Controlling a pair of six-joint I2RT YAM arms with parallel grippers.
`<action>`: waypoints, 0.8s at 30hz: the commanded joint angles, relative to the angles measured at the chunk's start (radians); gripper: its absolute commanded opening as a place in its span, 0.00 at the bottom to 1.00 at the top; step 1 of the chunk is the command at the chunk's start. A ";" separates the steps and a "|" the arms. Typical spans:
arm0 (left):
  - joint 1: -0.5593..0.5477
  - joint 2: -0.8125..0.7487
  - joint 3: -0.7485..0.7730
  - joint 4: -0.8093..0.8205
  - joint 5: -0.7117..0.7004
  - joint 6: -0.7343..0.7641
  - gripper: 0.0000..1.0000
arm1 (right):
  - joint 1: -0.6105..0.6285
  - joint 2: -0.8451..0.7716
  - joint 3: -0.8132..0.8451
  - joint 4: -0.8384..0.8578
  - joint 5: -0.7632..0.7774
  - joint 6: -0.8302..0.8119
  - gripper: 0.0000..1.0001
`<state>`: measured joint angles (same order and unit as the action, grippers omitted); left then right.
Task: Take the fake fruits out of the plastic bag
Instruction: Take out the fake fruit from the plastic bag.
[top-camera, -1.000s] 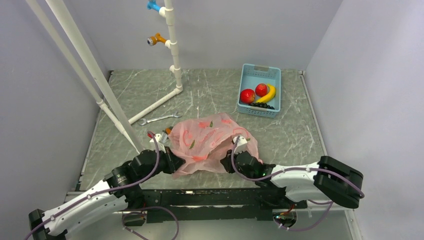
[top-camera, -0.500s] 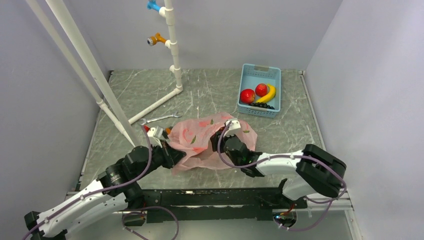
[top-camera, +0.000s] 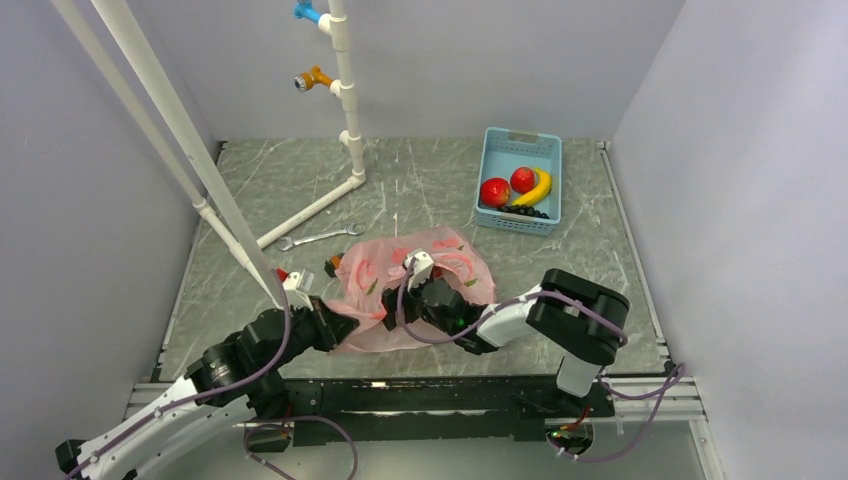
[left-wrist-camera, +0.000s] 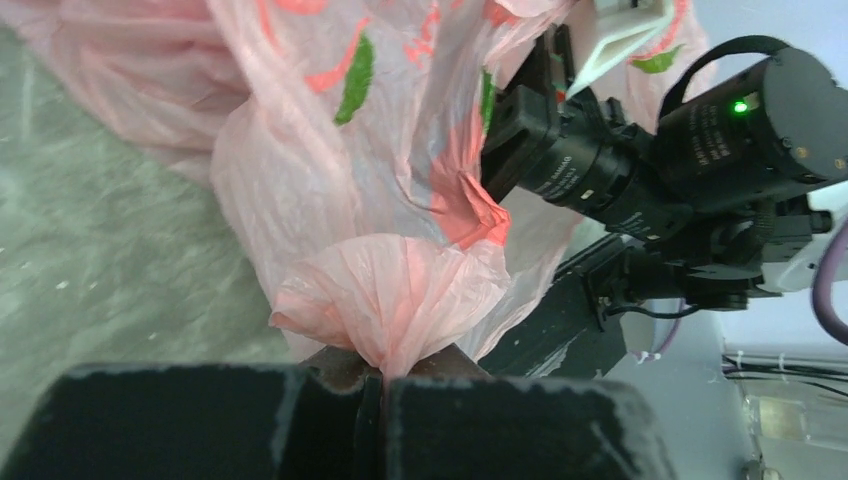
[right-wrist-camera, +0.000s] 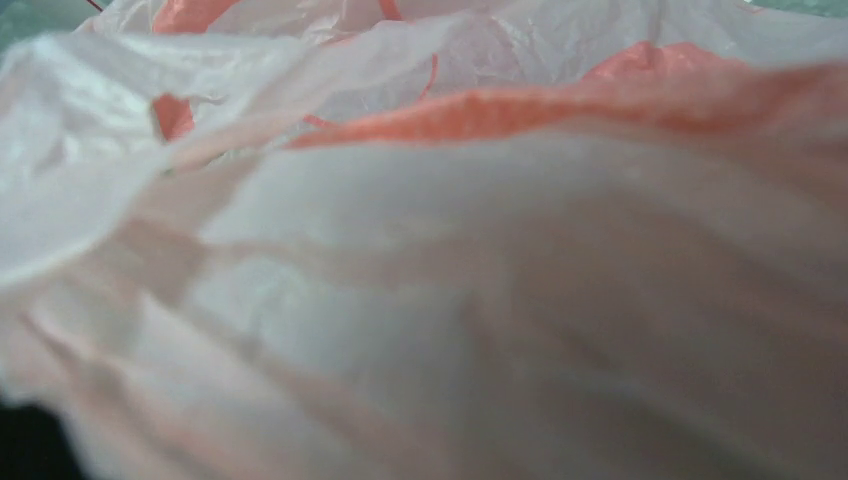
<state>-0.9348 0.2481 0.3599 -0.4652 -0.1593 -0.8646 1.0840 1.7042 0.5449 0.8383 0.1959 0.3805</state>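
Observation:
The pink plastic bag (top-camera: 445, 262) lies crumpled on the table between my two arms. My left gripper (top-camera: 336, 326) is shut on a gathered fold of the bag's near-left edge, and the pinched plastic (left-wrist-camera: 385, 300) bulges out of the closed jaws (left-wrist-camera: 383, 378). My right gripper (top-camera: 412, 291) is pushed into the bag from the right. Its fingers are hidden, and pink plastic (right-wrist-camera: 450, 250) fills the whole right wrist view. No fake fruits show inside the bag. Two red round fruits (top-camera: 495, 191) lie in the blue basket.
The blue basket (top-camera: 520, 140) at the back right also holds a yellow banana (top-camera: 541, 187) and black grapes (top-camera: 527, 210). A wrench (top-camera: 320, 237) lies behind the bag. A white pipe frame (top-camera: 345, 120) stands at the back left, with slanted poles (top-camera: 190, 150).
My right arm swung left and pushed deeper into the bag, which shifted left and bunched up. My left gripper kept its hold and drew back slightly to the left.

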 joint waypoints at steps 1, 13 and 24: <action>0.001 -0.073 0.012 -0.195 -0.071 -0.039 0.00 | 0.017 0.032 0.065 0.063 0.018 -0.042 0.99; -0.003 -0.114 0.052 -0.271 -0.099 -0.049 0.00 | 0.045 0.134 0.150 0.002 0.073 -0.108 0.99; -0.003 0.042 0.195 -0.292 -0.084 0.081 0.00 | 0.049 0.158 0.168 -0.058 0.141 -0.100 0.70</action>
<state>-0.9352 0.2420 0.4461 -0.7341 -0.2375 -0.8532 1.1305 1.8927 0.6998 0.7918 0.2836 0.2836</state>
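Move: Around the right hand, its open fingers already inside the plastic bag, the bag's middle lies roughly 6 cm to the right, 4 cm ahead and a little lower; the fruit there is hidden. The gathered corner in the left gripper is some 6 cm left, 5 cm back and 8 cm above; the orange-black brush is about 12 cm left and 11 cm ahead. From the left hand the bag's middle lies about 12 cm right, 9 cm ahead and 12 cm below. Reaching with spread fingers inside the plastic bag, the right hand slides about 3 cm left and slightly forward, then dips some 3–4 cm towards the table and starts to close. Meanwhile the left hand, still pinching the bag corner, draws it about 3.5 cm left and some 2 cm lower, tilting its left side up roughly 10 degrees. ##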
